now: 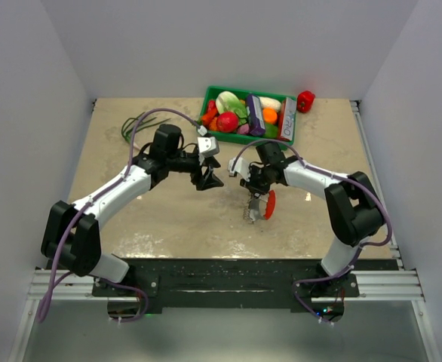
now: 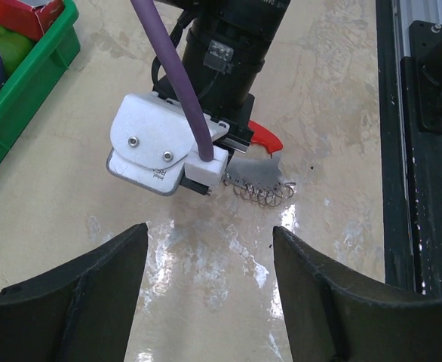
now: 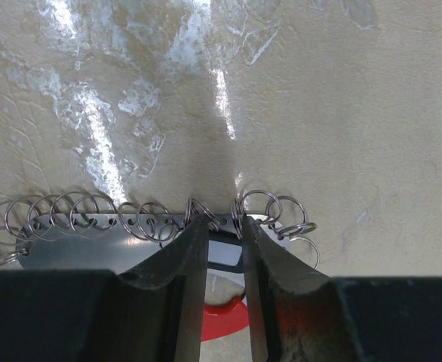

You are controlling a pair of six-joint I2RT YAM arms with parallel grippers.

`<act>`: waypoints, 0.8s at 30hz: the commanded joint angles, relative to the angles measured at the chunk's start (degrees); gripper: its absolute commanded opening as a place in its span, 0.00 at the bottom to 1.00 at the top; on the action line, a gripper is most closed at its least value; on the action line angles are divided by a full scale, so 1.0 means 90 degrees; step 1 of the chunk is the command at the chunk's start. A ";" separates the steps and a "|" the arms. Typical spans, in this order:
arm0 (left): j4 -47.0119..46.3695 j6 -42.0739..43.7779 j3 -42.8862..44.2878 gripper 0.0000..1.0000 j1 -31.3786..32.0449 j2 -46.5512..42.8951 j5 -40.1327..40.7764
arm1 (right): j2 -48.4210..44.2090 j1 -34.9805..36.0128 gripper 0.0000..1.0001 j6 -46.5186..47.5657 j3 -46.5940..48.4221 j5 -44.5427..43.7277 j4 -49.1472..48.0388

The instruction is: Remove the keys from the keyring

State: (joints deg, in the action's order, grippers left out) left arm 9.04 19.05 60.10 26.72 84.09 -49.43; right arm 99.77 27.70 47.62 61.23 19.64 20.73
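Note:
My right gripper (image 1: 253,188) (image 3: 219,226) is slightly open, fingers pointing down, on the keyring bunch just above the table. In the right wrist view I see a flat silvery metal plate (image 3: 78,245) with a row of holes carrying several small wire rings (image 3: 238,215), and the red curved tag (image 3: 225,324) below. A black-edged piece sits between the fingers; separate keys do not show clearly. The left wrist view shows the plate (image 2: 253,173) and red tag (image 2: 265,138) hanging at the right gripper's tip. My left gripper (image 1: 208,179) (image 2: 210,230) is open and empty, a little to the left, facing the bunch.
A green bin (image 1: 244,89) full of toy vegetables stands at the back, its corner showing in the left wrist view (image 2: 40,68). A red toy pepper (image 1: 305,100) lies right of it. Green stalks (image 1: 142,121) lie at the back left. The black base rail (image 2: 425,113) runs along the near edge.

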 commanded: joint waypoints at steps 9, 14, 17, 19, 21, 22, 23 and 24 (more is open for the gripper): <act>-0.0282 -0.0027 -0.0076 0.72 -0.0049 -0.0174 -0.0240 | 0.0252 0.0008 0.14 -0.0056 0.0345 0.0074 0.0060; -0.0291 -0.0027 -0.0085 0.72 -0.0049 -0.0145 -0.0260 | 0.0360 0.0008 0.00 0.0002 0.0491 0.0220 0.0284; -0.0291 -0.0036 -0.0085 0.72 -0.0049 -0.0135 -0.0270 | 0.0175 0.0008 0.00 0.0032 0.0482 0.0327 0.0362; -0.0282 -0.0017 -0.0066 0.73 -0.0049 -0.0115 -0.0270 | -0.0145 0.0008 0.00 -0.0007 0.0462 0.0396 0.0401; -0.0291 0.0032 -0.0047 0.73 -0.0049 -0.0096 -0.0270 | -0.0390 -0.0002 0.00 -0.0075 0.0481 0.0571 0.0460; -0.0291 0.0051 -0.0046 0.73 -0.0049 -0.0076 -0.0270 | -0.0643 -0.0002 0.00 -0.0105 0.0482 0.0630 0.0499; -0.0311 0.0080 -0.0046 0.73 -0.0049 -0.0047 -0.0270 | -0.0791 -0.0041 0.00 -0.0173 0.0482 0.0708 0.0509; -0.0369 0.0090 -0.0046 0.73 -0.0049 -0.0018 -0.0270 | -0.0898 -0.0051 0.00 -0.0193 0.0462 0.0805 0.0528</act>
State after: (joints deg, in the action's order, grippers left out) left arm 8.54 19.07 60.07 26.72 84.09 -50.65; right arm 99.57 27.68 47.22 63.75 22.04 24.73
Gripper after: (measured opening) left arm 0.724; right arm 0.012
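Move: The ring at the edge of the keyring's metal plate lies almost directly between and under the right fingertips, roughly 1 cm below. The plate's middle is about 3 cm back and 1 cm to the right; the red handle's middle is some 3 cm back and 4 cm right, and the black clip about 1 cm right, level fore and aft. That ring lies some 11 cm right of the left hand, 2 cm ahead and 16 cm lower. The right fingertips shut fully from a partly open gap, pinching a thin wire ring at the plate's left edge. The hand sinks about 1 cm over the ring as they close, pauses low, then starts up with the fingers still shut, climbing roughly 2 cm at the end while tipping only slightly. ##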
